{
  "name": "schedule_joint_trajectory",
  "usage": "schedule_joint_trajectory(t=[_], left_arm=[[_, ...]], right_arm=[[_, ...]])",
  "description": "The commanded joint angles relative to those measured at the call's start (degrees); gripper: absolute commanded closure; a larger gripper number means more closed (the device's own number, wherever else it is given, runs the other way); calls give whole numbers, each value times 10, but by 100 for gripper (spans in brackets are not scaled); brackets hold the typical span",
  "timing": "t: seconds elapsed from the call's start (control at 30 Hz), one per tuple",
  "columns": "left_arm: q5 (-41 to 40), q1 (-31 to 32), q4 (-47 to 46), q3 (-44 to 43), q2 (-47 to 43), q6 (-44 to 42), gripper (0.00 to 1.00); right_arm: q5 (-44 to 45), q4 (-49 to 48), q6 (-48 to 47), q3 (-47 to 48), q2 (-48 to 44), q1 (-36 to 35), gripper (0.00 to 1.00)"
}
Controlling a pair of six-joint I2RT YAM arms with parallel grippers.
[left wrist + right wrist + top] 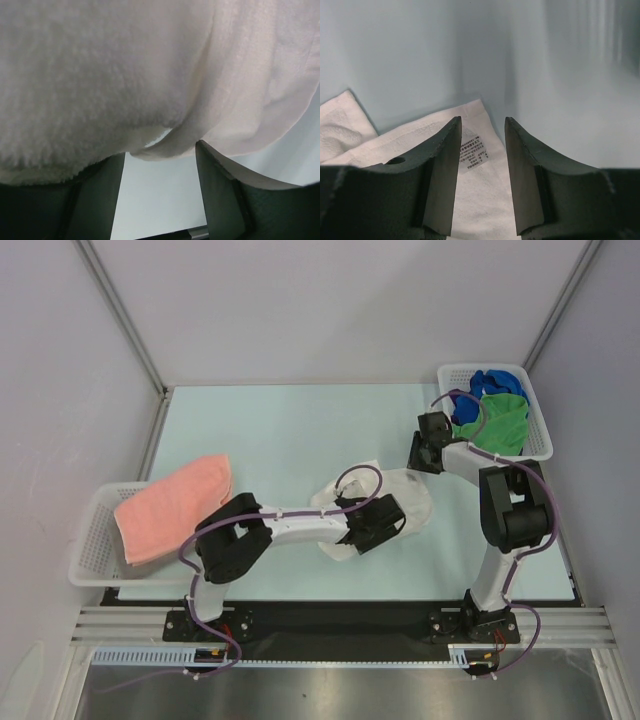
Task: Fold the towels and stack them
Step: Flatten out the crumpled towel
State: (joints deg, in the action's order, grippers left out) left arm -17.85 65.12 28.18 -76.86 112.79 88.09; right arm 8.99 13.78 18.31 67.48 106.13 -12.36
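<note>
A white towel [412, 502] lies crumpled at the table's middle. My left gripper [385, 523] sits low on its near-left part. In the left wrist view the white towel [100, 80] fills the upper frame and a fold droops over the tips of my open left gripper [159, 150], with bare table between the fingers. My right gripper [422, 462] hovers open at the towel's far-right corner. The corner and its printed tag [474, 152] show between and under the right gripper [482, 120]. A salmon pink towel [170, 505] lies folded over the left basket. Blue [497, 382] and green [495, 420] towels lie bunched in the right basket.
A white lattice basket [90, 552] stands at the left table edge, another [543, 440] at the far right corner. Grey enclosure walls close in the back and sides. The arm bases sit on a rail along the near edge.
</note>
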Motion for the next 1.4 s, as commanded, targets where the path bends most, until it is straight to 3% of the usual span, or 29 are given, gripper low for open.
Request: schedule_joint_trajectory(t=[0.0,0.23,0.37,0.43,0.53,0.57,0.67,1.03,1.37], left_arm=[[-14,-7,-13,-20,9,9,37],[-21,-10,-18,-16,9,11,46],[-32,-10,-19,-14,1,8,56],[-33,-10,-21,-9,-2,2,62],[-41,-10,-22,-4,-19,-13,78],[-44,-10,-30,0,-31,-19,87],[-47,-10,-54,21,-56,-42,100],[-71,-7,-56,68,-215,-200,100],[-165,-25,65,-35,-368,-389,100]], right_arm=[[-4,-7,-6,5,15,-4,55],[-13,-5,-6,6,36,-13,55],[-6,7,-7,16,43,-15,57],[-10,10,-6,19,47,-15,65],[-12,11,-7,18,46,-17,81],[-11,10,-6,18,45,-16,85],[-18,15,1,20,37,-16,100],[-56,62,56,8,-141,-3,100],[-106,111,113,81,-322,19,100]])
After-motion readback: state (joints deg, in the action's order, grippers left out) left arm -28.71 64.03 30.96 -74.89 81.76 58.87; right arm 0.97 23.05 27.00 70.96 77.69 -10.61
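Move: The crumpled white towel's near edge already sits between the left hand's open fingers, about 1 cm ahead and 1 cm below; the towel's left lobe lies some 11 cm to that hand's left and 4 cm nearer the bases. The towel's tagged far-right corner is straight below the right fingers, about 2 cm down, with the towel's far-left tip some 10 cm to that hand's left and 1 cm ahead. The green towel in the basket lies roughly 14 cm ahead of the right hand and 21 cm to its right. The white towel's near edge is pinched as the left fingers ease forward and shut; its tagged corner is pinched by the right fingers, which first sink a little and then close. Both hands, gripping, then lift fast some 20 cm, fingertips tipping up and outward in front, the left hand also drawing several centimetres to its left and the right slightly back. ##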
